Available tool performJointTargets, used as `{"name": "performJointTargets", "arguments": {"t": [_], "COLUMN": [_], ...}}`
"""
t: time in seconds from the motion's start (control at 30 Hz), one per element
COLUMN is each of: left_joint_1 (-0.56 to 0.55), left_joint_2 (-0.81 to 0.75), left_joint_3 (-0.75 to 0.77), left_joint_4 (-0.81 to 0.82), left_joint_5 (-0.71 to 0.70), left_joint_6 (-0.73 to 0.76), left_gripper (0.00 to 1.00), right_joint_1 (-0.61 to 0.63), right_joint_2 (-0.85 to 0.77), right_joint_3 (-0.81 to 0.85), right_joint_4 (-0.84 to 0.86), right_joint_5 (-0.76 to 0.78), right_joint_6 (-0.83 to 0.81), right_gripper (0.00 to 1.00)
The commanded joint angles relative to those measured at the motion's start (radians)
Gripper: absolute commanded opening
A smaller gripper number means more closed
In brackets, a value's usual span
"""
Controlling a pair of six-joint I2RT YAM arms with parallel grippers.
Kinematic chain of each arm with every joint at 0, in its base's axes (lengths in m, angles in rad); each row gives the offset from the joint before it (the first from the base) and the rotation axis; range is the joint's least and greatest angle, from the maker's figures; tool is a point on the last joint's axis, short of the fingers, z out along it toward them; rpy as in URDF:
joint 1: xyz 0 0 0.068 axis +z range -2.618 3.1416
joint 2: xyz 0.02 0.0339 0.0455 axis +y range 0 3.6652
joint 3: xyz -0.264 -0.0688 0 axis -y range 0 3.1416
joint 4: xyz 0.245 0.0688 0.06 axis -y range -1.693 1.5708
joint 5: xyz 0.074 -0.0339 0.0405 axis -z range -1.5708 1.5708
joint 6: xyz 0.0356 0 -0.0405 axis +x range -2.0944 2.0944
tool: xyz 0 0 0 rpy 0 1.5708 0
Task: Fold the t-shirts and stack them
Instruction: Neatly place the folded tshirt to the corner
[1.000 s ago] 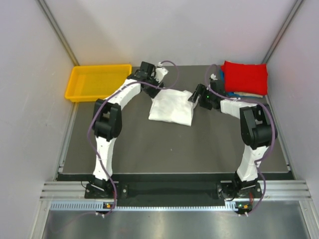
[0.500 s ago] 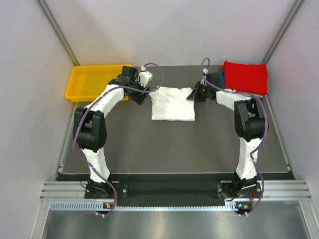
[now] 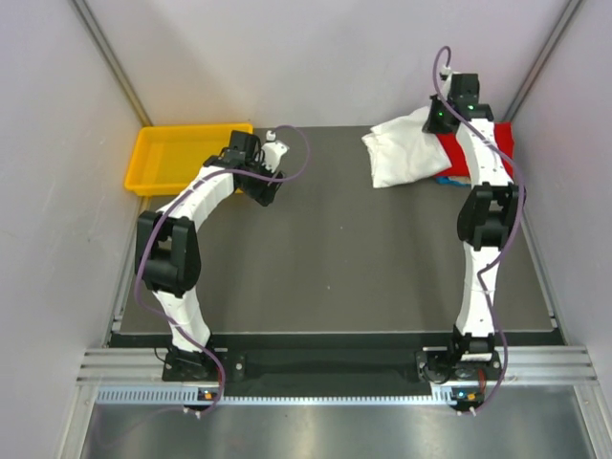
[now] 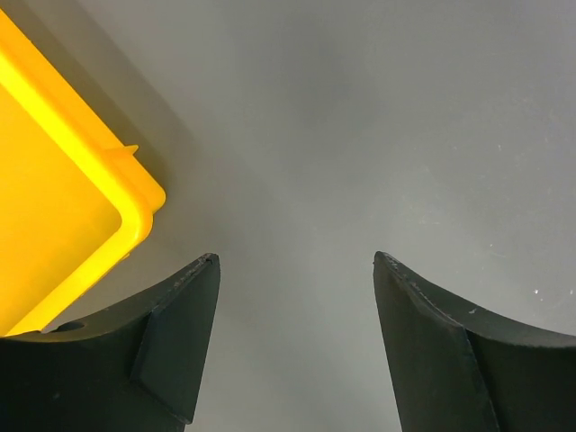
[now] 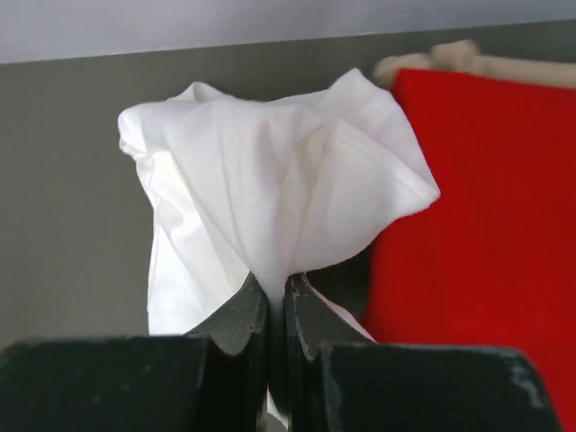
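Note:
The folded white t-shirt (image 3: 402, 153) is only partly lifted at the back right, pinched by my right gripper (image 5: 277, 286), which is shut on a bunched edge of the white t-shirt (image 5: 270, 198). Just right of it lies the folded red t-shirt (image 5: 486, 207), on top of a cream one (image 5: 468, 58) whose edge shows behind it. From above, the red t-shirt (image 3: 502, 143) is partly hidden by my right arm. My left gripper (image 4: 295, 270) stands open over bare mat, nothing between its fingers, near the corner of the yellow tray.
The yellow tray (image 3: 163, 163) sits at the back left; its corner (image 4: 135, 193) shows close to my left fingers. Grey walls close in the mat on three sides. The dark mat (image 3: 325, 268) lies below both arms.
My right gripper shut on the white t-shirt, lifted its edge and drew it from the mat's middle to the back right by the red one. My left arm drew back toward the tray.

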Motion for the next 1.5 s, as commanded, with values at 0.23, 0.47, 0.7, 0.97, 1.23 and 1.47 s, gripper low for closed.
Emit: {"name": "performJointTargets", "arguments": {"t": [0.23, 0.47, 0.7, 0.97, 1.23, 1.47], "left_joint_1": [0.004, 0.004, 0.004, 0.004, 0.001, 0.0], "left_joint_2": [-0.016, -0.015, -0.007, 0.025, 0.068, 0.109], "left_joint_3": [0.015, 0.004, 0.003, 0.009, 0.033, 0.066], "left_joint_4": [-0.017, -0.017, -0.015, -0.02, -0.04, -0.07], "left_joint_5": [-0.001, -0.007, -0.017, -0.032, -0.03, -0.037], "left_joint_6": [-0.011, -0.016, -0.022, -0.027, -0.036, -0.041], "left_gripper": [0.73, 0.73, 0.73, 0.73, 0.72, 0.72], "right_joint_1": [-0.104, -0.158, -0.234, -0.325, -0.362, -0.4], "right_joint_2": [-0.113, -0.173, -0.174, -0.047, 0.076, 0.152], "right_joint_3": [0.173, 0.223, 0.232, 0.239, 0.242, 0.246], "right_joint_4": [-0.105, -0.142, -0.164, -0.113, 0.016, 0.192], "right_joint_5": [0.065, -0.009, -0.094, -0.199, -0.047, 0.091], "right_joint_6": [-0.122, -0.121, -0.102, -0.122, -0.24, -0.256], "right_gripper": [0.0, 0.0, 0.0, 0.0, 0.0, 0.0]}}
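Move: The folded white t-shirt hangs from the right hand's shut fingers, its middle about 7 cm to the hand's left, 4 cm back and 8 cm below. The red-topped stack it is being taken to has its middle some 18 cm to this hand's right, 3 cm back and 12 cm down. The right side wall stands roughly 35 cm to the right, level ahead. From the left hand, the stack lies about 69 cm right, 14 cm ahead and 7 cm lower. The white t-shirt, still pinched at its edge, is carried by the right hand about 23 cm to the right over the red stack: up some 11 cm while drawing back a little, then forward slightly and down about 12 cm, turning some 10 degrees clockwise, grip kept. The left hand, open and holding nothing, sinks about 4 cm near the yellow tray. ##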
